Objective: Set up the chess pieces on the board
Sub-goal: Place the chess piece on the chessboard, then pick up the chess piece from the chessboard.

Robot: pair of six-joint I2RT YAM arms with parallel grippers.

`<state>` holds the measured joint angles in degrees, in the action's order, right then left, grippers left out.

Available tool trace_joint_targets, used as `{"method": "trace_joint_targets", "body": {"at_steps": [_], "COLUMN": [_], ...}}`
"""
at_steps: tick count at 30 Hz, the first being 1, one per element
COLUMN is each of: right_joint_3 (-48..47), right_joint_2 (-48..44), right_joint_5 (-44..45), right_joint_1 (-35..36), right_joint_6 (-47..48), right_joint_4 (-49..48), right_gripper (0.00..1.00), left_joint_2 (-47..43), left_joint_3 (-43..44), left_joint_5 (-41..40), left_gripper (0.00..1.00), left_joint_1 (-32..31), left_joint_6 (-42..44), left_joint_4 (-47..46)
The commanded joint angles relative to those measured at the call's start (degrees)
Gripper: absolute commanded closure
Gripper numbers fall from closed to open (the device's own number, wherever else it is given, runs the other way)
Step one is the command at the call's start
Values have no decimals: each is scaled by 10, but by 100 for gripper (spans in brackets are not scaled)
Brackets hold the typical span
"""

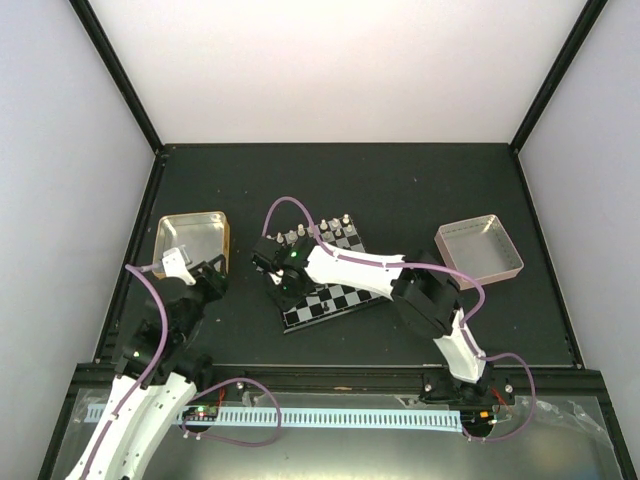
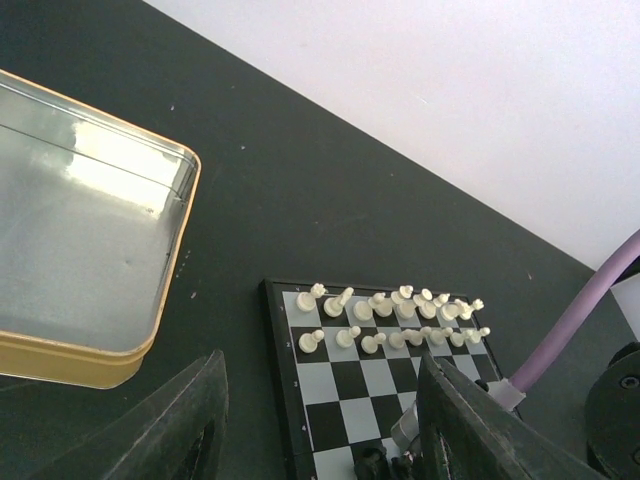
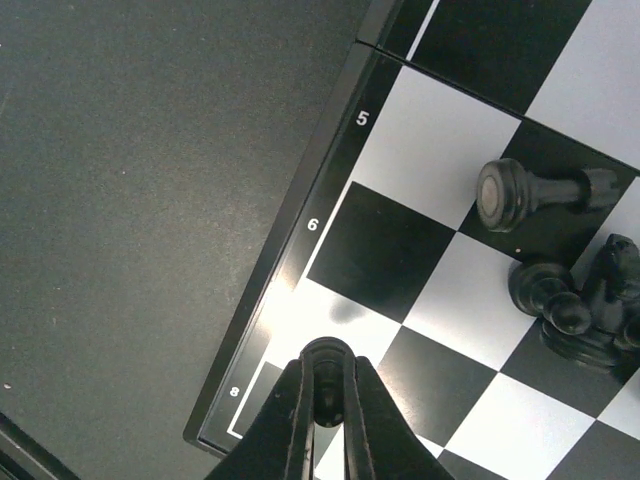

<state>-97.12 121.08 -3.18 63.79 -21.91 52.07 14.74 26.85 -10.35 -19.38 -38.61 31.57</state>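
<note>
The board (image 1: pixel 335 298) lies mid-table, and white chess pieces (image 1: pixel 325 232) fill its two far rows. My right gripper (image 3: pixel 327 368) is shut on a small black piece (image 3: pixel 327 351), holding it over the board's corner squares by the rim marks 6 and 8 (image 3: pixel 300 262). One black piece (image 3: pixel 530 192) lies on its side, with a cluster of black pieces (image 3: pixel 580 300) beside it. My left gripper (image 2: pixel 320 430) hangs open and holds nothing, left of the board (image 2: pixel 340 385) near the white rows (image 2: pixel 390 320). In the top view the right gripper (image 1: pixel 278 283) sits over the board's left edge.
A shallow metal tray (image 1: pixel 172 240) with a gold rim stands left of the board, close to my left gripper (image 1: pixel 200 275). A second pale tray (image 1: pixel 505 262) stands to the right. My right arm (image 1: pixel 360 265) stretches across the board. White walls bound the dark table.
</note>
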Motion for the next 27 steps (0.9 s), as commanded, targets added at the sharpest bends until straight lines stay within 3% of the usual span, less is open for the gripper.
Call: {"method": "trace_joint_targets", "body": {"at_steps": [1,9,20,27], "right_joint_3": [-2,-18,-3,61], "right_joint_2": [17,33,-7,-80], "right_joint_5": [9,4,-26,40], "right_joint_1": [2,2,2,-7], "right_joint_6": [-5,0,-3,-62], "right_joint_4": [10,25,1,-38], "right_gripper": [98,94,74,69], "left_joint_2": [-9,-12,-11,-13], "left_joint_3": [19,18,19,21], "left_joint_5": [-12,-15,-15,-13], "left_gripper": [47,46,46,46], "left_joint_1": [-2,-2,-2,-2], "left_joint_6": [-3,-3,-4,-3], "left_joint_4": [12,17,17,20]}}
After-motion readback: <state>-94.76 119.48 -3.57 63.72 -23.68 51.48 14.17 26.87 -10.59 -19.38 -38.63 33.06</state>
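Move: My right hand already holds a black chess piece just over the near-left part of the board; the light square I want lies about 4 cm below, level fore and aft and 1 cm to my right. From this hand, the lying black piece is some 6 cm ahead, 2 cm right and 3 cm down; the black cluster is 5 cm ahead, 5 cm right, as low. From my left hand, that square is about 3 cm back, 17 cm right and 19 cm down. Lowering my right hand roughly 1.5 cm almost straight down, I bring the piece's base onto the light square in the second row from the near edge, hold there briefly, then open my fingers part-way to let go. With them parted I rise again by about 1.5 cm, clear of the piece, the fingers still pointing down. ##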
